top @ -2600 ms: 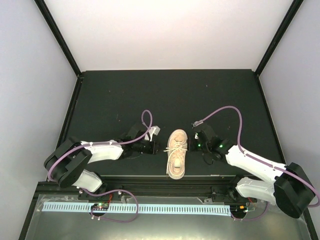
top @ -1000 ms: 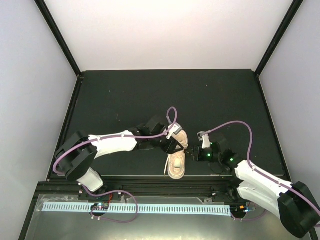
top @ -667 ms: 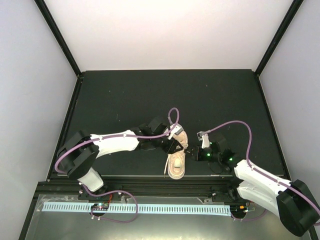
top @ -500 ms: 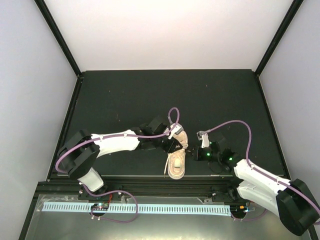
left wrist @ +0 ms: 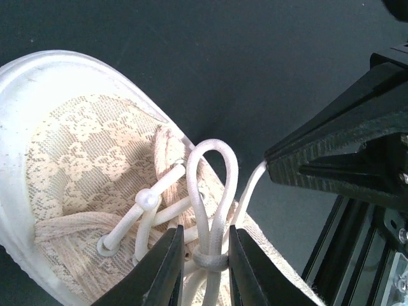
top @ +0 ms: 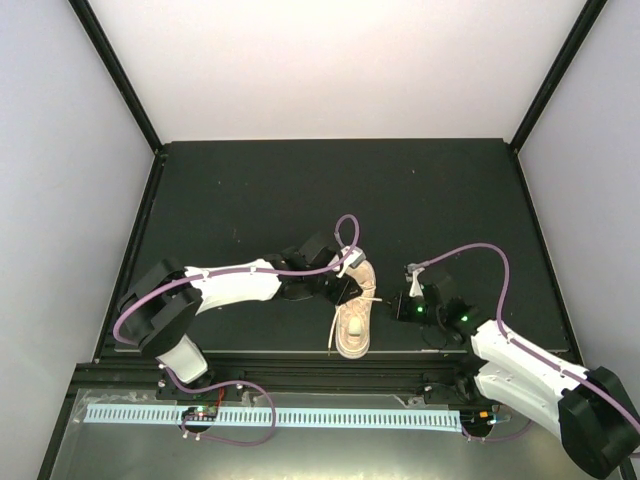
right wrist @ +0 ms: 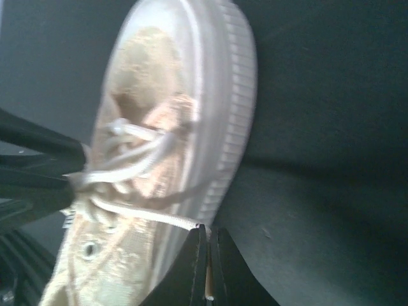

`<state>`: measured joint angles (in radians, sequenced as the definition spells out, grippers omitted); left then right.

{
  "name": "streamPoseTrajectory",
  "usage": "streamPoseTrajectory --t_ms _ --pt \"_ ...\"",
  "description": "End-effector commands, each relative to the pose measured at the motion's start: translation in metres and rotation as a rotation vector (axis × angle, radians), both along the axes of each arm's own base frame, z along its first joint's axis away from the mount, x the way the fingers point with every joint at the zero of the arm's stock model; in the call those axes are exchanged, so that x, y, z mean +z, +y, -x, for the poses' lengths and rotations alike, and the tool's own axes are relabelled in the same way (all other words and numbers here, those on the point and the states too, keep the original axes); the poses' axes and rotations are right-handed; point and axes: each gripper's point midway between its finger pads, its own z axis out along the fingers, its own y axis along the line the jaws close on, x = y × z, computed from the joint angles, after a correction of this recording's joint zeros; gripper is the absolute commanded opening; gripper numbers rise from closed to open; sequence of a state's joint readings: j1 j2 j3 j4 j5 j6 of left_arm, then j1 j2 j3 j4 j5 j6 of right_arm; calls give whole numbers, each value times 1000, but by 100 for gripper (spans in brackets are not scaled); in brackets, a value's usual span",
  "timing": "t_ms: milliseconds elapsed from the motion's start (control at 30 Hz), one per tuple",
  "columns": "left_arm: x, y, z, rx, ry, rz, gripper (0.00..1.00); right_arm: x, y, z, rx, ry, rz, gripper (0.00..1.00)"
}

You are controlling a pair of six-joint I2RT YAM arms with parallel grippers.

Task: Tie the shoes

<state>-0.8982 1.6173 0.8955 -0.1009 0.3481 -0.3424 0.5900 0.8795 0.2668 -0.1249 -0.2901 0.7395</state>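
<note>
The shoe (top: 353,330), a pale beige-pink sneaker with cream laces, lies near the table's front edge with its toe toward the back. My left gripper (top: 349,289) reaches over its laced top from the left. In the left wrist view a lace loop (left wrist: 213,166) stands upright between the left gripper (left wrist: 204,231) fingers, which press on the knot at its base. My right gripper (top: 393,304) sits just right of the shoe. In the right wrist view the right gripper (right wrist: 207,231) is shut on the end of a lace strand (right wrist: 146,215) stretched taut from the shoe (right wrist: 220,95).
The black table mat (top: 330,190) extends behind the shoe. A metal rail (top: 300,365) runs along the front edge close to the heel. Purple cables (top: 470,250) arc over both arms. The right gripper's black body (left wrist: 344,146) sits close beside the left fingers.
The left fingers have narrowed around the lace loop. The right gripper has shut on the lace end and drawn slightly to the right, pulling the strand taut.
</note>
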Motion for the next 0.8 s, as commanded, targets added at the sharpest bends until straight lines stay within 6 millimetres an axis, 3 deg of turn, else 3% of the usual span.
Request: streamPoseTrajectory --t_ms 0,200,300,367,500,533,633,767 --pt "8 -3 -6 27 -11 0 22 -22 -28 3 -135 81 99 2" --pt "21 -5 -7 41 -17 33 23 -35 -45 10 -214 140 147 2" --pt "35 -4 -9 62 -31 59 34 -32 -46 9 -220 135 148 7" --pt "42 2 -12 100 -39 62 44 -26 -46 8 -219 123 150 19" --pt "46 21 -16 199 -17 74 59 -5 -45 0 -215 61 143 66" --pt "44 26 -15 223 1 84 60 3 -44 -3 -210 36 137 72" --pt "30 39 -10 271 79 107 60 24 -38 -12 -196 -23 110 82" --pt "13 44 -4 293 145 93 54 39 -17 -23 -141 -46 44 84"
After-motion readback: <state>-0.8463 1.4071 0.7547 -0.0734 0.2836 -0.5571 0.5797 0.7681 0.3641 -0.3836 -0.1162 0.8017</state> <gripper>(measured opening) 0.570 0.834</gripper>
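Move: The right hand holds the lace end, and the knot it pulls away from lies about 5 cm to its left, 1 cm farther out and roughly level. The left fingers already hold the base of the bow loop at that knot, right at their tips. From the left hand the toe cap is about 4 cm ahead, 1 cm right and 2 cm lower, the shoe opening about 7 cm back, straight in line and 3 cm lower. While the left fingers keep still around the loop base, the right hand draws the pinched lace end about 4 cm to the right and nearly 3 cm down, away from the knot, turning some 10 degrees clockwise, then opens wide, lets go of the end and rises some 4 cm, easing forward. As the right hand finishes its pull, the left fingers open and come free of the loop, lifting about 4 cm first and then swinging about as far left, off the shoe, sinking a little and turning counter-clockwise. ##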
